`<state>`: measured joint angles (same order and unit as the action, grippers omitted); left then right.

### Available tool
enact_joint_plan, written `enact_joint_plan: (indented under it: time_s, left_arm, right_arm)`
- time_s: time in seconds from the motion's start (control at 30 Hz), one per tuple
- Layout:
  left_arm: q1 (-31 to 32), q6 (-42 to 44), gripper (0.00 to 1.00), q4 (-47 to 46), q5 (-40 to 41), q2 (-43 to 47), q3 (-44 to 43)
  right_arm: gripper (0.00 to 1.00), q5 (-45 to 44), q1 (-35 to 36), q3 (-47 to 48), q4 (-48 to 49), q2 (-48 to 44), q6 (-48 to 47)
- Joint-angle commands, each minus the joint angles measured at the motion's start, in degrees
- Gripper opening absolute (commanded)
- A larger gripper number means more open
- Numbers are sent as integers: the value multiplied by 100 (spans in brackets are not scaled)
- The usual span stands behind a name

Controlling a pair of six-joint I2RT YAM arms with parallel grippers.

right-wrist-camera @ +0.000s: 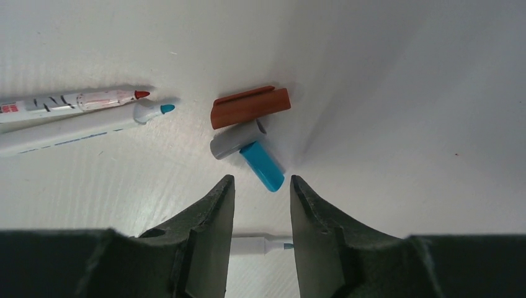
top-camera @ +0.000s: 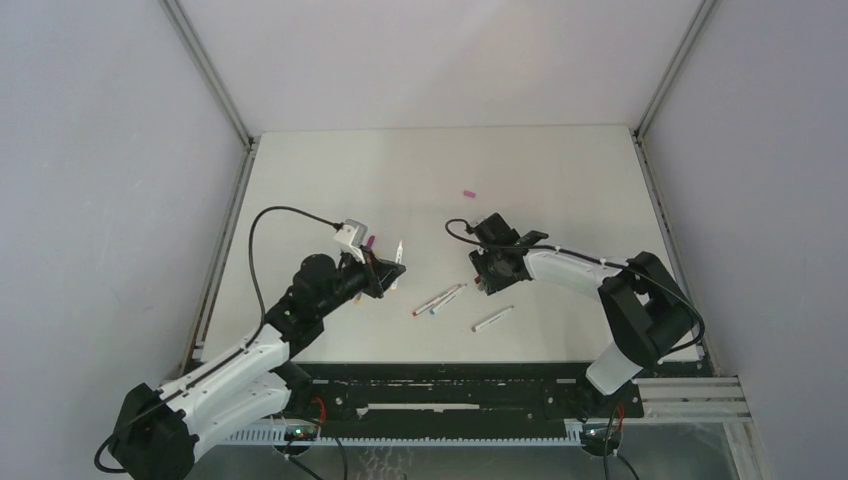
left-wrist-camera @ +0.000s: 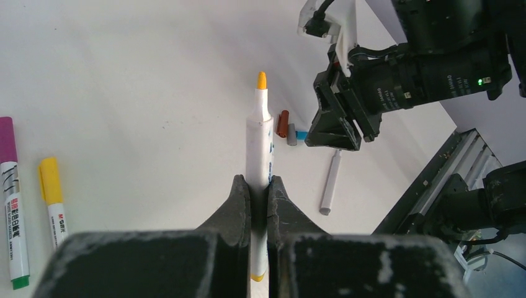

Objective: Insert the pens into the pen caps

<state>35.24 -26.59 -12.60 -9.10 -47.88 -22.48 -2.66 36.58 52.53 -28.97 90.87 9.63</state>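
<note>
My left gripper is shut on a white pen whose bare orange tip points away from the wrist; it hangs above the table. My right gripper stands open just over the table, nothing between its fingers. Right ahead of its fingertips lie three pen caps touching each other: blue, grey and dark red. Two uncapped pens, red-tipped and blue-tipped, lie to the left. A third pen lies beneath the jaws. A pink cap sits farther back.
Two capped pens, one purple-capped and one yellow-capped, lie left of the held pen. A grey pen rests near the front of the table. The black rail runs along the near edge.
</note>
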Motion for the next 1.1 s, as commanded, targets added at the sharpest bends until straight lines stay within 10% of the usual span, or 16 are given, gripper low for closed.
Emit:
enact_joint_plan:
  time_s: [0.0, 0.43, 0.67, 1.07]
  left_arm:
    - [-35, -57, 0, -29, 82, 169, 42]
    - [-30, -41, 0, 23, 81, 208, -9]
    - [-34, -75, 0, 5, 47, 261, 6]
    - [335, -1154, 0, -833, -275, 254, 35]
  right_arm:
    - [37, -334, 89, 310, 80, 156, -265]
    - [26, -398, 28, 431, 169, 570, -335]
    - [3, -535, -183, 442, 12, 533, -65]
    - [0, 601, -353, 496, 10, -1357, 1056]
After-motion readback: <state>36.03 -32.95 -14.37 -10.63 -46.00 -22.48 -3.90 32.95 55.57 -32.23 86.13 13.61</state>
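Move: The right hand hangs open just over the blue cap, which lies about 2 cm ahead, 1 cm right and 2 cm below. The brown cap is some 4 cm ahead and 2 cm left, the grey cap 2 cm ahead and 1 cm left, and the lone white pen about 7 cm back, straight behind. From the left hand, still holding a pen, the blue cap lies roughly 4 cm ahead, 21 cm right and 16 cm below. The right hand eases about 2 cm forward and down onto the blue cap, pinches it, then lifts some 5 cm. ##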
